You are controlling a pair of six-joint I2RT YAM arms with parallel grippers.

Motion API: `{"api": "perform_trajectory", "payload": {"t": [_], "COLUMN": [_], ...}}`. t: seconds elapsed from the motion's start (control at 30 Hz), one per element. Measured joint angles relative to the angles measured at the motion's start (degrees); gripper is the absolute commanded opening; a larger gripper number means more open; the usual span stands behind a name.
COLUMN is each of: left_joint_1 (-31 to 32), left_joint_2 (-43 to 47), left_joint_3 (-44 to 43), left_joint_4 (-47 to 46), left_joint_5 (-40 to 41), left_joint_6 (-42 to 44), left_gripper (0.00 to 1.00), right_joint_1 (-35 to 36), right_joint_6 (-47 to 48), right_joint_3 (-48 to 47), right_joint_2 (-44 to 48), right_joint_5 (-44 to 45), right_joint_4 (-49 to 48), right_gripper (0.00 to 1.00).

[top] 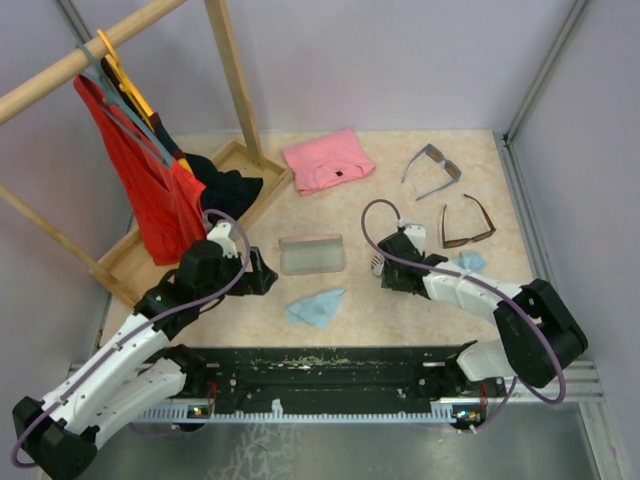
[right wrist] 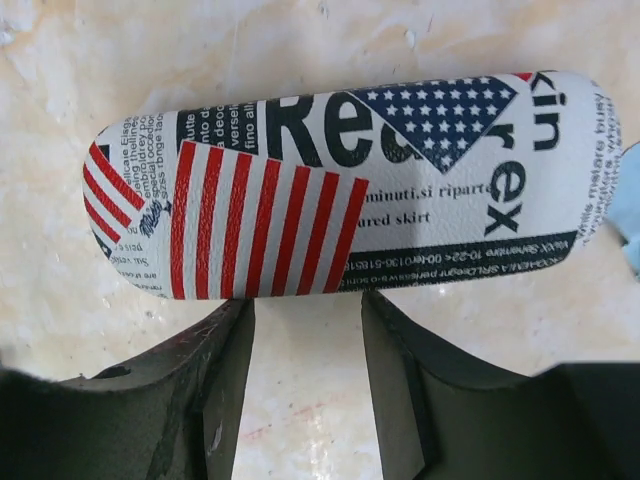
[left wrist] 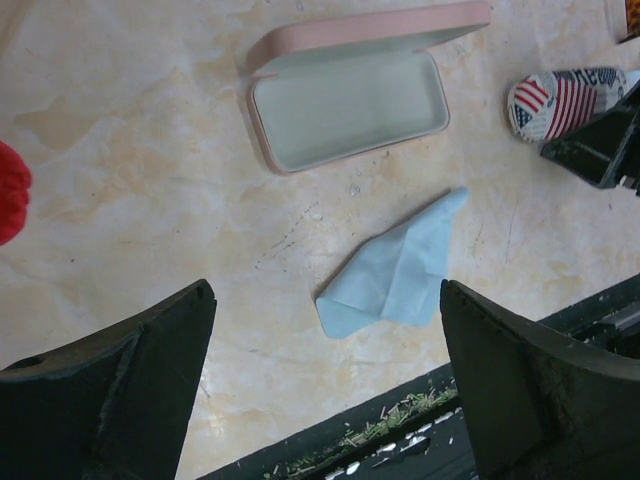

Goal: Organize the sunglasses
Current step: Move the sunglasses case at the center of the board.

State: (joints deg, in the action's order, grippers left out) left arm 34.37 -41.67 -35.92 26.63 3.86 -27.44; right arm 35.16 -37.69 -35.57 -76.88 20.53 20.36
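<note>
The grey-blue sunglasses (top: 432,168) lie unfolded at the back right of the table. The brown-framed sunglasses (top: 467,222) rest just in front of them. My right gripper (top: 383,268) (right wrist: 305,300) is open. Its fingertips reach the near edge of a shut flag-patterned case (right wrist: 350,185) (left wrist: 565,100), and only bare table shows between them. A pink case (top: 311,254) (left wrist: 350,100) lies open and empty mid-table. My left gripper (top: 262,272) (left wrist: 325,290) hovers wide open and holds nothing. A light blue cloth (left wrist: 395,270) (top: 316,306) lies just ahead of it.
A second blue cloth (top: 468,262) lies by the right arm. A folded pink garment (top: 328,160) sits at the back. A wooden rack with a red garment (top: 140,180) stands over a wooden tray (top: 130,262) on the left. A black rail (top: 330,368) runs along the near edge.
</note>
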Motion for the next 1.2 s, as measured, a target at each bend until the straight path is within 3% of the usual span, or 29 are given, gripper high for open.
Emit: {"api": "perform_trajectory", "payload": {"t": [0.17,0.4,0.9,1.2], "left_joint_1": [2.16,11.85,14.29,14.4], "left_joint_2": [-1.4,-1.99,-2.14,-5.95], "left_joint_3": [2.97,5.84,7.02,7.1], "left_joint_4": [-2.19,-2.71,-3.78,-5.38], "left_joint_5": [-2.54,0.07,3.23,3.58], "left_joint_6": [-0.9,-4.72,-8.83,-7.72], "left_gripper": [0.94,0.93,0.94,0.94], "right_joint_1": [-1.38,-1.38,-2.45,-10.67], "right_joint_6": [4.5,6.21,5.2,9.7], "right_joint_3": [-0.39,1.4,-2.6,-7.85], "right_joint_2": [1.33,7.96,-3.08,-9.94], "right_joint_5": [-3.74,-12.96,-4.2,-0.87], "right_joint_4": [-2.93,-8.98,-3.19,-6.47], "right_gripper": [0.47,0.44,0.45,0.46]}}
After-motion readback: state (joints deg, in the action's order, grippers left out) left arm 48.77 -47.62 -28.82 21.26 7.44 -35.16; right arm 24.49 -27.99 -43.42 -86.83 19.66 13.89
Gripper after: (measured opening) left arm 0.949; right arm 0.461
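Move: The newsprint case lies crosswise at the right fingertips, its middle about 4 cm ahead, 1 cm right and nearly level. From that hand, the open pink case is some 21 cm left and 7 cm ahead, the right-hand blue cloth 15 cm right and 4 cm ahead. From the left hand, the near blue cloth is about 10 cm right, 4 cm back and 15 cm below, the newsprint case roughly 32 cm right, 6 cm ahead and 13 cm below. Right hand hops up-left, then pushes the newsprint case about 7 cm forward; left sinks 6 cm towards cloth. ##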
